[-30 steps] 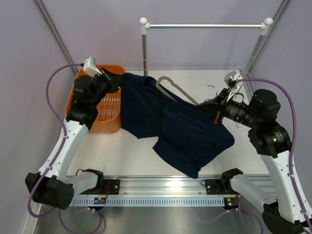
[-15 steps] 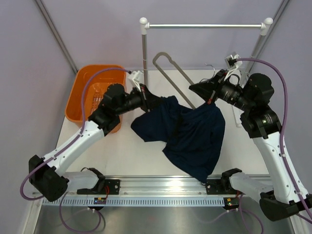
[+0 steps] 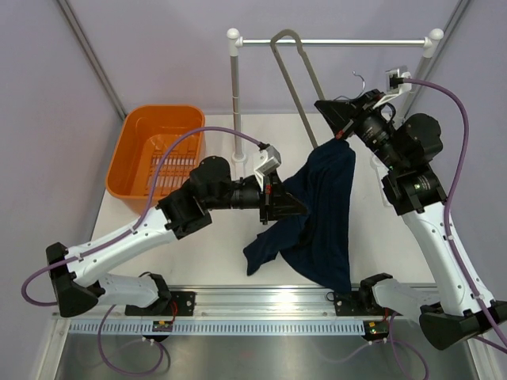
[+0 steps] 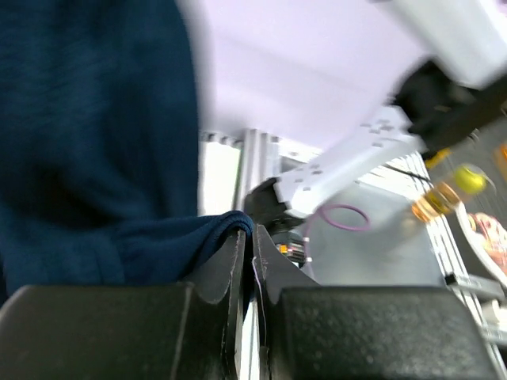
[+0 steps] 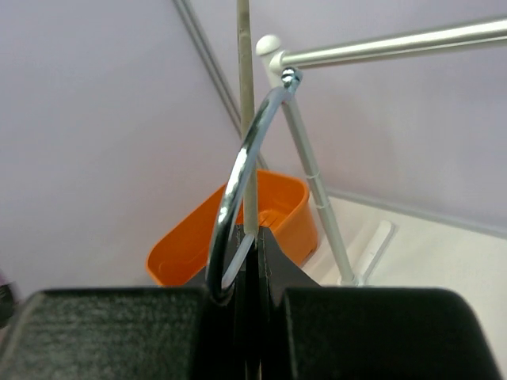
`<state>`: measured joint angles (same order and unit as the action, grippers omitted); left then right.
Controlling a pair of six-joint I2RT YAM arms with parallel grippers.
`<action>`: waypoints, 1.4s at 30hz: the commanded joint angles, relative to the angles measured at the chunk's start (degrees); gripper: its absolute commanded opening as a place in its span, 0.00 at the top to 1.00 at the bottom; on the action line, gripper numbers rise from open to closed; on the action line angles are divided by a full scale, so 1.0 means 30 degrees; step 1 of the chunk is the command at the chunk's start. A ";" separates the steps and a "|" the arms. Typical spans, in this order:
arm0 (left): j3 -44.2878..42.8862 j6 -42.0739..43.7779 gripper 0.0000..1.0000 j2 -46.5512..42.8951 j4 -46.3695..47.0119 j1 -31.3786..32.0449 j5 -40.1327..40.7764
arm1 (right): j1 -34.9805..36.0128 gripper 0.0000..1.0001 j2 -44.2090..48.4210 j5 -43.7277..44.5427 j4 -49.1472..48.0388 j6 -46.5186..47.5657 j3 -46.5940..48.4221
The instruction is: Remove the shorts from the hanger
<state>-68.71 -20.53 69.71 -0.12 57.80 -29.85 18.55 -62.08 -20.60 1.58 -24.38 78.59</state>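
The hanger, a long grey loop, stands steeply tilted with its rounded end up by the rail. My right gripper is shut on its lower end; in the right wrist view the chrome bar runs up from between the closed fingers. The dark navy shorts hang limp from the hanger's low end, just below that gripper, down toward the front rail. My left gripper is shut on a fold at their left edge. The left wrist view shows blue cloth pinched at the fingertips.
A silver rail stand with white caps spans the back, its left post beside the hanger. An orange basket sits at the back left, also seen as the orange basket from the right wrist. Grey walls close in both sides.
The right arm has raised the hanger to nearly upright by the rail. The left gripper has pulled the shorts rightward from the basket; they now hang bunched at the hanger's bottom.
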 commanded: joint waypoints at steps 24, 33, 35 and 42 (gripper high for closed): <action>-1.2774 0.5878 1.00 -0.0358 -0.7922 0.0336 1.1473 | 0.0146 1.00 -0.2069 1.0028 0.1083 0.2297 0.7114; -1.5125 0.7104 1.00 0.0522 -0.8489 -0.0136 1.6177 | 0.0146 1.00 -0.2214 1.2697 -0.0823 0.1183 0.8019; -1.5212 0.8884 1.00 0.0493 -0.6623 -0.0194 1.7209 | 0.0146 1.00 -0.2739 1.2027 0.0515 0.1330 0.8606; -1.7765 1.5420 1.00 0.2426 -0.0558 -0.0691 2.0670 | 0.0146 1.00 -0.2743 1.0706 0.1697 0.1418 0.7878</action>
<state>-118.85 13.72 77.89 -21.10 56.18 25.76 18.74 -70.32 12.60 5.58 -19.73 102.52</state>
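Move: My left hand already grips the shorts, their bulk hanging about 3 cm to its right, 1 cm ahead and 6 cm lower. The hanger, pinched near its neck by my right hand, is some 18 cm ahead, 5 cm right and 12 cm above my left; the basket is about 33 cm ahead, 41 cm left and 32 cm below. From my right hand the shorts' bulk lies some 17 cm back, 2 cm left and 18 cm down, the rod's middle about 21 cm ahead, 5 cm right, near level. Keeping both grips shut, I draw the shorts back about 6 cm with my left hand, then sweep them up, forward and left, some 24 cm higher overall, swinging the fingers round counter-clockwise about 60 degrees to point forward. Meanwhile my right hand carries the hanger up and to the right, away from the shorts, turning some 30 degrees clockwise. ##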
